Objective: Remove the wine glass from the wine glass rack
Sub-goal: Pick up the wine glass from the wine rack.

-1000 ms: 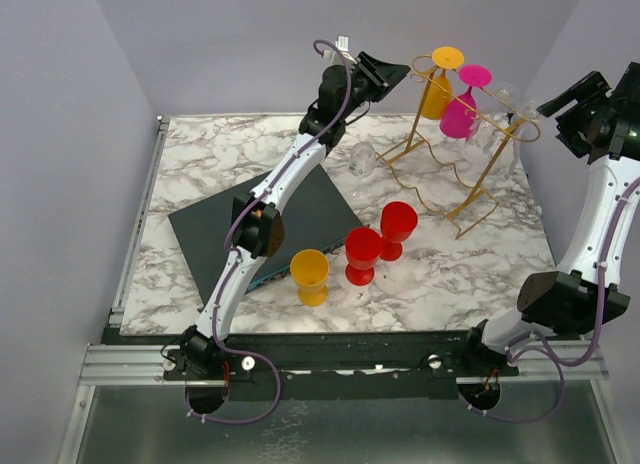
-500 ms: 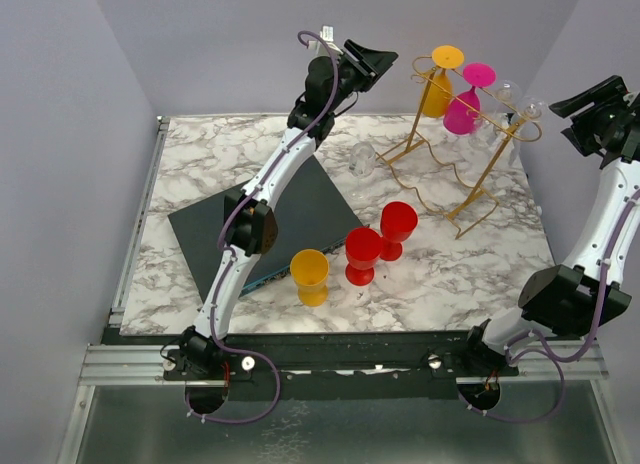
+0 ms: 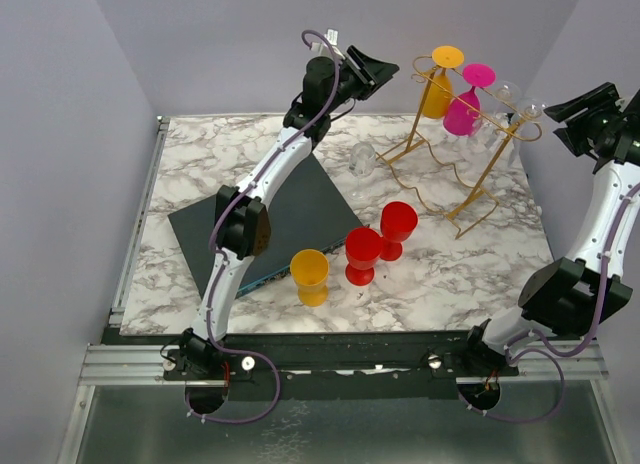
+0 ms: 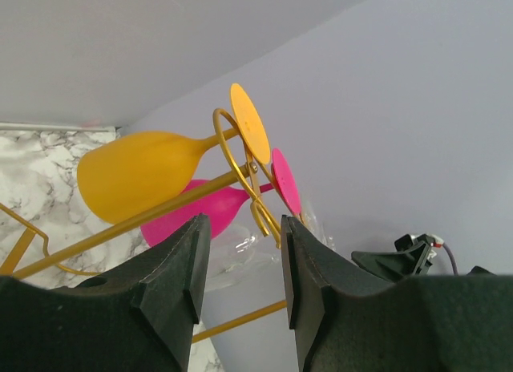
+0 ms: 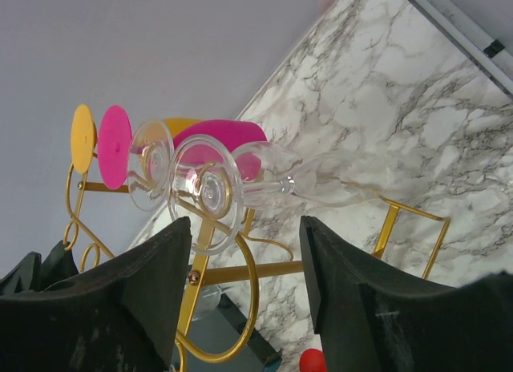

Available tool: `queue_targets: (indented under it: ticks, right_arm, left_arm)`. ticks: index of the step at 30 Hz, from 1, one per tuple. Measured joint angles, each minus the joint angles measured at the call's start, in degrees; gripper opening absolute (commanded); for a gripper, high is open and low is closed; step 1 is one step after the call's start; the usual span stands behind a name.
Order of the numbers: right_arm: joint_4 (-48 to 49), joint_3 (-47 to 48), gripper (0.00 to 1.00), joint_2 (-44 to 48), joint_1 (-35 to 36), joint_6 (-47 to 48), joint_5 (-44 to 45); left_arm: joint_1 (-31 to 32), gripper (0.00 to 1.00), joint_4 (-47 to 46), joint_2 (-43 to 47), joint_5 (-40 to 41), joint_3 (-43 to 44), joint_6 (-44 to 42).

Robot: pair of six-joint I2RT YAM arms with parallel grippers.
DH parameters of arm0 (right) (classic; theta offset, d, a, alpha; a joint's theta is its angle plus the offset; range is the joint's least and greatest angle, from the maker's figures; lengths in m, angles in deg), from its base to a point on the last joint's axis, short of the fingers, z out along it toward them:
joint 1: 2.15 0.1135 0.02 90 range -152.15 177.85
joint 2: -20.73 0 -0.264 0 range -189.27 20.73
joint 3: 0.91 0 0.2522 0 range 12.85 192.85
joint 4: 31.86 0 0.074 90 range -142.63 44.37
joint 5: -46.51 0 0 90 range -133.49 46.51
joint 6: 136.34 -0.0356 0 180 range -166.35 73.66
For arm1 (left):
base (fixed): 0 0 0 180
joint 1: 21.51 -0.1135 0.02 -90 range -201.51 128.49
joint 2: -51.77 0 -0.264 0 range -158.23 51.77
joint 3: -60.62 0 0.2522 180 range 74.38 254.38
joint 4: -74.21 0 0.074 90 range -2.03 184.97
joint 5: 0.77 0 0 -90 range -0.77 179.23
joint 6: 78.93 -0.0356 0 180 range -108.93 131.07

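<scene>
The gold wine glass rack (image 3: 481, 180) stands at the table's back right. Upside down on its rails hang a yellow glass (image 3: 436, 92), a pink glass (image 3: 461, 112) and clear wine glasses (image 3: 503, 106). My left gripper (image 3: 385, 64) hovers open just left of the rack's top; in its wrist view the yellow glass (image 4: 144, 173) and pink glass (image 4: 196, 218) lie beyond the empty gripper (image 4: 240, 260). My right gripper (image 3: 560, 119) is open to the right of the rack. Its wrist view shows a clear wine glass (image 5: 210, 192) just above the empty gripper (image 5: 244, 268).
A clear glass (image 3: 361, 160) stands on the marble table (image 3: 200, 174) left of the rack. Two red cups (image 3: 363, 254) and a yellow cup (image 3: 310, 276) stand mid-table beside a dark mat (image 3: 310, 209). Walls are close behind and to the right.
The left gripper rose and drew back to the left from the rack, its jaws a little wider. The right gripper shifted slightly and its jaws narrowed somewhat.
</scene>
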Motion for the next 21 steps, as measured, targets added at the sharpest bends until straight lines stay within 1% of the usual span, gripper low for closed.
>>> queue_targets:
  ticks: [5, 9, 15, 21]
  right_arm:
    - [1.3, 0.0, 0.57, -0.7, -0.7, -0.9, -0.5]
    - [2.2, 0.1, 0.54, -1.8, -0.7, -1.4, -1.4]
    - [3.9, -0.1, 0.44, -3.3, -0.7, -2.5, -3.0]
    - [5.0, -0.1, 0.41, -3.4, -0.7, -3.4, -4.3]
  left_arm:
    - [-0.1, 0.46, 0.3, 3.9, -1.7, -4.6, -1.6]
    - [-0.4, 0.46, 1.6, 10.3, -2.4, -11.8, -4.1]
    - [-0.6, 0.48, 2.9, 23.2, -2.6, -26.6, -8.5]
    - [-0.9, 0.49, 2.4, 34.9, -2.5, -40.8, -11.8]
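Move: The clear wine glass at the near end of the rack hangs upside down about 4 cm ahead of the right hand and 5 cm to its left. Its middle is roughly 7 cm below the hand, and its foot is near hand height. At the same height, the second clear glass is 9 cm ahead and 10 cm left, and the pink glass 15 cm ahead and 16 cm left. From the left hand, the near clear glass is some 28 cm right, 11 cm back and 9 cm lower. Forward by only about 2 cm, the right hand eases towards the foot and stem of the near clear glass while its fingers narrow by about a third; contact can't be made out. Faster, the left hand, empty and half open, draws back some 11 cm and about 7 cm left, away from the rack, rolling a little so its left side rises. ##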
